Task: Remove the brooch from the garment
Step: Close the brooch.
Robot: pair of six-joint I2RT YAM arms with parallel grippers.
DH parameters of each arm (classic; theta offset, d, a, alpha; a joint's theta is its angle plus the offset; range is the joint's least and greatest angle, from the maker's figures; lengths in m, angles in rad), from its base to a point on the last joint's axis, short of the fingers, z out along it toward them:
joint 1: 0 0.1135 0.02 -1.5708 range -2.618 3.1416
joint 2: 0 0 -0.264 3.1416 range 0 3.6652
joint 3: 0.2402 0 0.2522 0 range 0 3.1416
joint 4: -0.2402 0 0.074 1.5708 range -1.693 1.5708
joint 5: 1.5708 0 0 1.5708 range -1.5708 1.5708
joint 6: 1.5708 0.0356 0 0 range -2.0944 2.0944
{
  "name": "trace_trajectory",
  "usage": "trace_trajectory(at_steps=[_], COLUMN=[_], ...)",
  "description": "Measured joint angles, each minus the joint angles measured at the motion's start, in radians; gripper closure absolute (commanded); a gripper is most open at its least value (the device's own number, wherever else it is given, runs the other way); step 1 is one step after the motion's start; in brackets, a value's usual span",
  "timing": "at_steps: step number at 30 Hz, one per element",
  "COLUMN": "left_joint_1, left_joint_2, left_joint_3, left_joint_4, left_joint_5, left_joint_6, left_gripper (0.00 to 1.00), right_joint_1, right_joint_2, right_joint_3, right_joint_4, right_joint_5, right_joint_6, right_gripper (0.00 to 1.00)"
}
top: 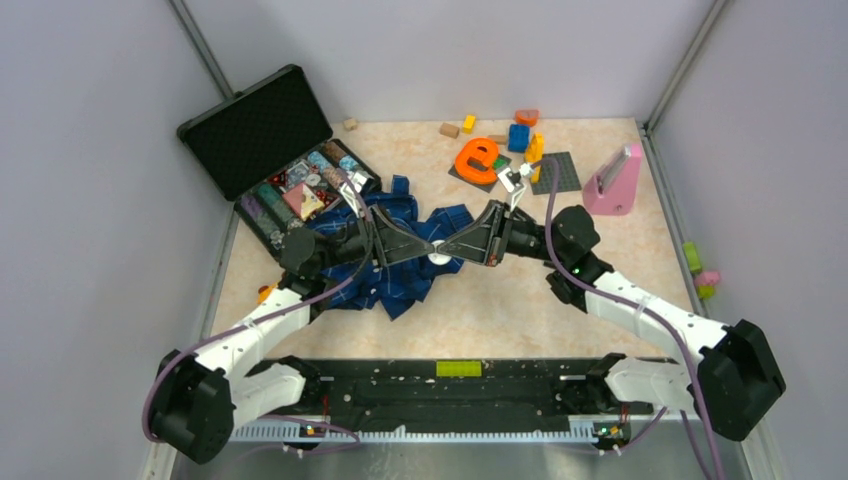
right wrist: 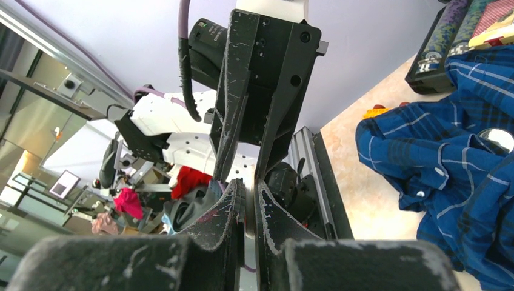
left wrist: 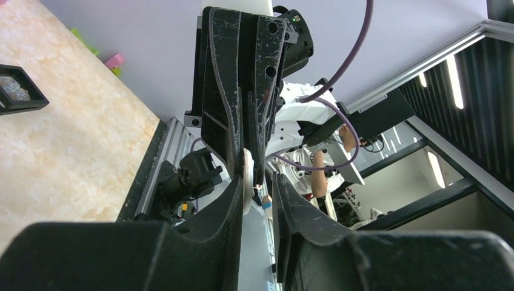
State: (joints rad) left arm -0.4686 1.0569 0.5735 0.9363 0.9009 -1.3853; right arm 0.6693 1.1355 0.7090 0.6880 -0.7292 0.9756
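Observation:
The brooch (top: 438, 259), a small pale round disc, hangs well above the garment (top: 400, 285), a dark blue plaid shirt crumpled on the table's middle left. Both grippers meet tip to tip at it. My right gripper (top: 447, 252) is shut on the disc, which shows edge-on between its fingers (right wrist: 250, 206). In the left wrist view the brooch (left wrist: 246, 182) rests against one finger of my left gripper (left wrist: 259, 194), whose jaws stand slightly apart. The left gripper (top: 431, 249) comes in from the left. The shirt (right wrist: 448, 176) lies to the right in the right wrist view.
An open black case (top: 262, 128) with small patterned items stands at the back left, touching the shirt. Toy blocks, an orange piece (top: 477, 158), a grey plate (top: 557, 172) and a pink stand (top: 615, 180) are at the back right. A shiny round spot (right wrist: 497, 138) sits on the shirt.

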Motion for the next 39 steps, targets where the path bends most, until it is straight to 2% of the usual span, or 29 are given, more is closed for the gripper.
trace_trajectory(at_steps=[3,7,12,15,28,31,39], left_joint_1=[0.006,0.013,0.021,0.022,0.026,0.026,0.029], left_joint_2=[-0.003,-0.003,-0.003,-0.003,-0.023,-0.023,-0.026], left_joint_3=[-0.001,-0.002,-0.002,-0.002,0.008,0.013,0.014], left_joint_4=[0.000,0.001,0.003,0.001,-0.127,-0.149,-0.197], left_joint_5=[0.004,0.009,0.018,0.022,0.031,0.036,0.037], left_joint_6=[0.000,0.000,0.000,0.002,0.097,0.112,0.127], left_gripper=[0.73,0.84,0.88,0.95,0.93,1.00,1.00], right_joint_1=[-0.004,-0.014,-0.022,-0.026,-0.031,-0.031,-0.020], right_joint_2=[0.003,0.005,0.005,0.009,0.026,0.028,0.031], right_joint_3=[0.000,0.000,-0.001,-0.001,-0.001,-0.001,0.007], right_joint_4=[0.001,0.005,0.022,0.030,0.006,-0.002,-0.051], right_joint_5=[-0.008,-0.021,-0.037,-0.047,-0.059,-0.059,-0.048], right_joint_6=[0.010,0.025,0.044,0.051,0.046,0.042,-0.017], right_gripper=[1.00,1.00,1.00,1.00,1.00,1.00,1.00])
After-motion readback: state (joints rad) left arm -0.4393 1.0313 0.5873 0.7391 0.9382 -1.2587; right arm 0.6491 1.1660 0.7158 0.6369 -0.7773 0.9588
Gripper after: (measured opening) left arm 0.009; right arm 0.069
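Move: The brooch, gripped in the right fingers, sits about 1 cm left of the right hand point and 1 cm back, at the same height. From the left hand it lies some 2 cm to the right and 1 cm back, also level, with the left fingers parted around its edge. The shirt's middle is roughly 10 cm ahead, 8 cm left and 30 cm below the left hand. The open case stands about 21 cm ahead, 26 cm left and 28 cm below it. The left fingers, about a quarter open around the near edge of the brooch, close until practically shut at its rim and pin side, while the right fingers keep their steady pinch on the disc from the opposite side. As the left fingers finish closing, both hands begin to sink together, about 2 cm in all, still tip to tip, and the left hand tips its fingertips some 5 degrees downward. ##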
